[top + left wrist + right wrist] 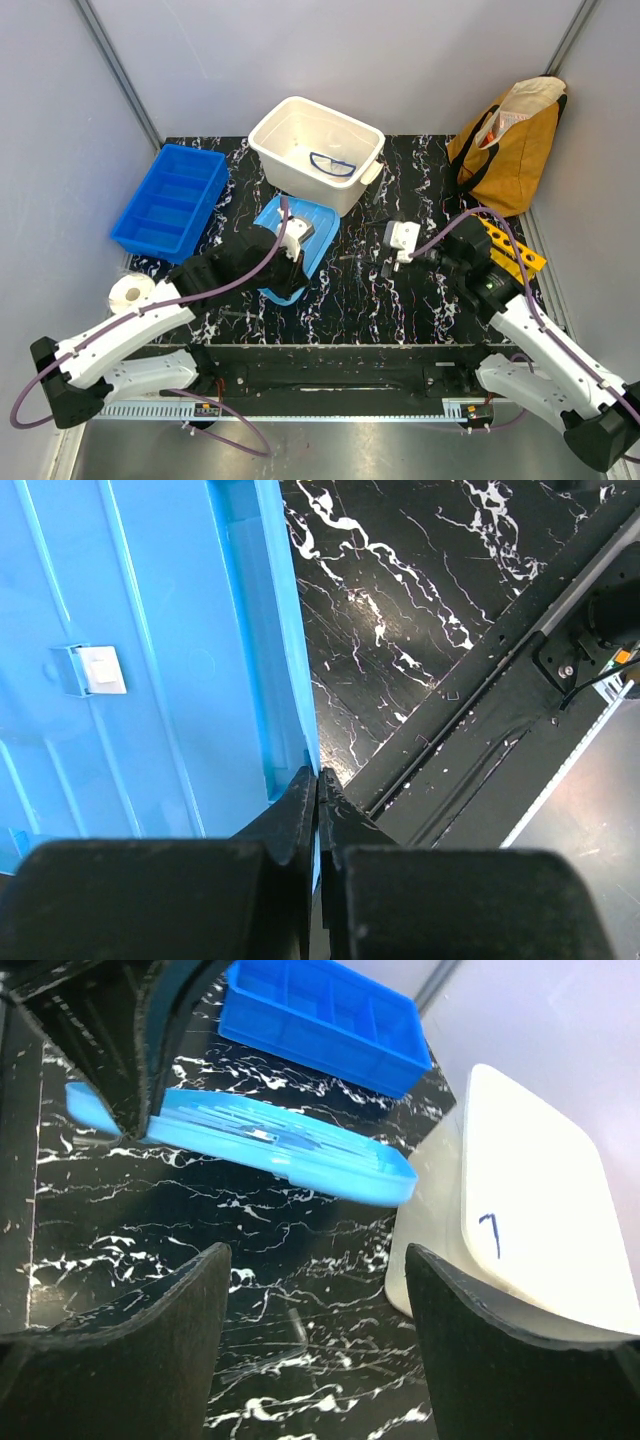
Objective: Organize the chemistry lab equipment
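Note:
Blue-rimmed safety glasses [332, 165] lie inside the white tub [290, 115]. The tub's blue lid [300, 232] hangs tilted above the table, and my left gripper [289, 288] is shut on its near edge. In the left wrist view the fingertips [305, 792] pinch the lid's rim [290, 680]. My right gripper [395, 252] hovers open over the table's middle. Between its fingers, thin transparent tubes [296, 1326] lie on the black marble below my right gripper [315, 1260]. A yellow-orange rack [518, 250] lies at the right, partly under the right arm.
A blue divided tray [170, 200] stands at the back left. A mustard bag [515, 135] sits at the back right corner. A white roll [130, 292] lies at the table's left edge. The tub's wall [520, 1210] is close to the right finger.

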`<state>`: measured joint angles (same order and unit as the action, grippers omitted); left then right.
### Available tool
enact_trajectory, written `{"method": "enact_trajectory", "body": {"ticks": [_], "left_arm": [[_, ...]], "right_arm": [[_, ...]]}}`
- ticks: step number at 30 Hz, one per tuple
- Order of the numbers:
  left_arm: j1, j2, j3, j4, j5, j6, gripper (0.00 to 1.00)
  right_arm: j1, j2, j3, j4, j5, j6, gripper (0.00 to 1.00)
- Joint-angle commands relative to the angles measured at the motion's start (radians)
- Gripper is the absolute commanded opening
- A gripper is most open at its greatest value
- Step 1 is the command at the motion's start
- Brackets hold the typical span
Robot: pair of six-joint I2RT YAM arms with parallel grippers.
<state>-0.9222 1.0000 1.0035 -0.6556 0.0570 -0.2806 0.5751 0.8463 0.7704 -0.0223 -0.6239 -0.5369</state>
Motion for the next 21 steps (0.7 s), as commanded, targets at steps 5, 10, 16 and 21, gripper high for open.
{"method": "enact_trajectory", "body": {"ticks": [5,10,16,21], "left_arm": [[-0.003,-0.073,-0.019,0.079,0.05,0.032,0.0],[-0.003,-0.081,-0.019,0.079,0.053,0.035,0.0],[-0.003,-0.087,-0.023,0.08,0.073,0.034,0.0],[-0.004,-0.098,-0.022,0.082,0.075,0.034,0.0]], "right_arm": [[0.164,0.075,0.135,-0.177,0.105,-0.425,0.75],[0.333,0.186,0.213,-0.249,0.286,-0.546,0.75],[0.425,0.279,0.256,-0.234,0.372,-0.644,0.75],[0.48,0.356,0.264,-0.217,0.458,-0.718,0.73]]}}
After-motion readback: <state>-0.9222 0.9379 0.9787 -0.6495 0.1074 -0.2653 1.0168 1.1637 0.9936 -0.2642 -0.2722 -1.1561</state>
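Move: The blue lid, its near edge pinched by the left hand, has its middle about 14 cm left of the open right hand, level with it fore-and-aft and roughly 5 cm lower. The left gripper is some 15 cm left of the right hand and 7 cm nearer; the white bin is about 11 cm left, 17 cm ahead. From the left hand the lid's middle is roughly 8 cm ahead, 2 cm right. Right hand, open, sweeps some 9 cm left, sinking and rolling, towards the lid the left hand keeps pinched. ##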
